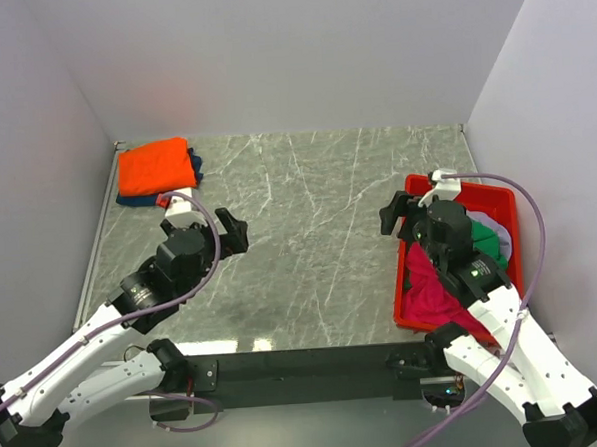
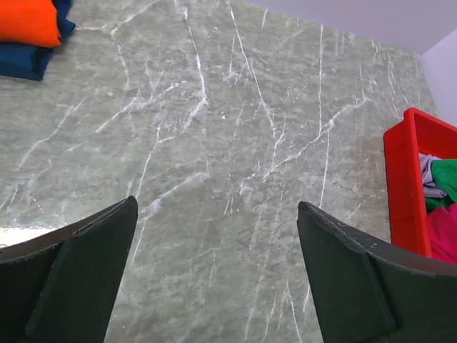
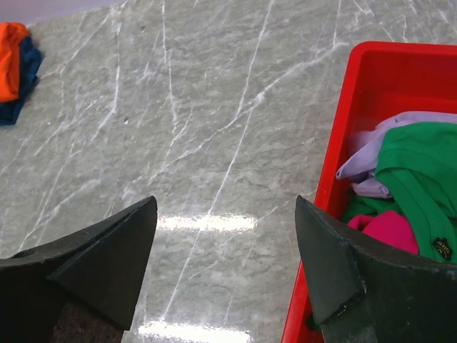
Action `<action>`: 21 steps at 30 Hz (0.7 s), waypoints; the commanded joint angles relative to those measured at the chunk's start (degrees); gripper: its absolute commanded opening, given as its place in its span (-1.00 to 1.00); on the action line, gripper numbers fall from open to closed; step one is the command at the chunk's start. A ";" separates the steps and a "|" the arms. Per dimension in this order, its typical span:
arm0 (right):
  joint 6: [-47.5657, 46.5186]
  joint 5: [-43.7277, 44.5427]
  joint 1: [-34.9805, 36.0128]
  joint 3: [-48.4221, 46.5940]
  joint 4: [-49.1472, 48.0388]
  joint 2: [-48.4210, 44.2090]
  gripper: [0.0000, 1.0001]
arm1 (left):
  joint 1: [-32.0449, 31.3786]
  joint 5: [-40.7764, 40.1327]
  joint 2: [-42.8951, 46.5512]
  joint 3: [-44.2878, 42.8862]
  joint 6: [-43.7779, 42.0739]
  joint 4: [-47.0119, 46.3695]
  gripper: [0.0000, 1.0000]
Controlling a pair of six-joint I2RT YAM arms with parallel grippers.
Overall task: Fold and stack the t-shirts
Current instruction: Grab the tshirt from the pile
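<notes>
A folded orange t-shirt [image 1: 155, 167] lies on a folded navy blue t-shirt [image 1: 137, 199] at the table's far left corner; both also show in the left wrist view, orange t-shirt [image 2: 27, 21] over navy t-shirt [image 2: 28, 61]. The red bin [image 1: 405, 268] at the right holds crumpled green [image 3: 421, 175], magenta [image 3: 389, 229] and pale lilac [image 3: 368, 161] t-shirts. My left gripper [image 1: 234, 232] hangs open over bare table, nothing between its fingers [image 2: 100, 250]. My right gripper [image 1: 403, 216] is open above the bin's left wall, empty.
The marble tabletop [image 1: 310, 243] is walled in by white panels at the back and both sides. The bin stands against the right wall. The arms' black base bar [image 1: 306, 363] runs along the near edge.
</notes>
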State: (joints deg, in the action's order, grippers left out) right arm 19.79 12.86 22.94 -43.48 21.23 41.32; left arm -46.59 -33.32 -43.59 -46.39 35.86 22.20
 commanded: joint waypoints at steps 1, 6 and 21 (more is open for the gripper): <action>-1.07 2.08 -0.18 0.33 -0.49 0.34 0.68 | 0.18 -2.97 0.35 -3.27 0.70 1.62 0.99; -1.33 3.40 -0.44 0.24 0.03 0.34 0.71 | 0.18 -1.85 -0.70 -2.83 0.53 0.75 0.99; 1.03 5.15 -13.96 -2.74 1.88 11.14 0.78 | 0.18 3.26 -0.53 -0.28 -0.61 -0.75 0.99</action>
State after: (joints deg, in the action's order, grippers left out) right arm 19.57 16.16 12.23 -43.55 22.46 50.54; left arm -46.59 -31.07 -45.67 -47.24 36.03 23.33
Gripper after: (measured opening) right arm 0.890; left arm 0.995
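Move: The green t-shirt, on top of the clothes in the red bin, lies about 22 cm to the right of my right hand, some 12 cm ahead and 16 cm below. The pink t-shirt is nearer, about 13 cm right, 3 cm back and 18 cm down; the lavender one shows just beyond the green, 22 cm right and 17 cm ahead. From my left hand the green t-shirt is roughly 75 cm right and 14 cm ahead. I swing my right hand in from beside the red bin towards the clothes, easing off at first and then gathering speed: about 6 cm right, sinking nearly 5 cm, with a little forward. The hand turns clockwise some 15 degrees and its fingers tip further down, staying wide open and touching nothing yet. ##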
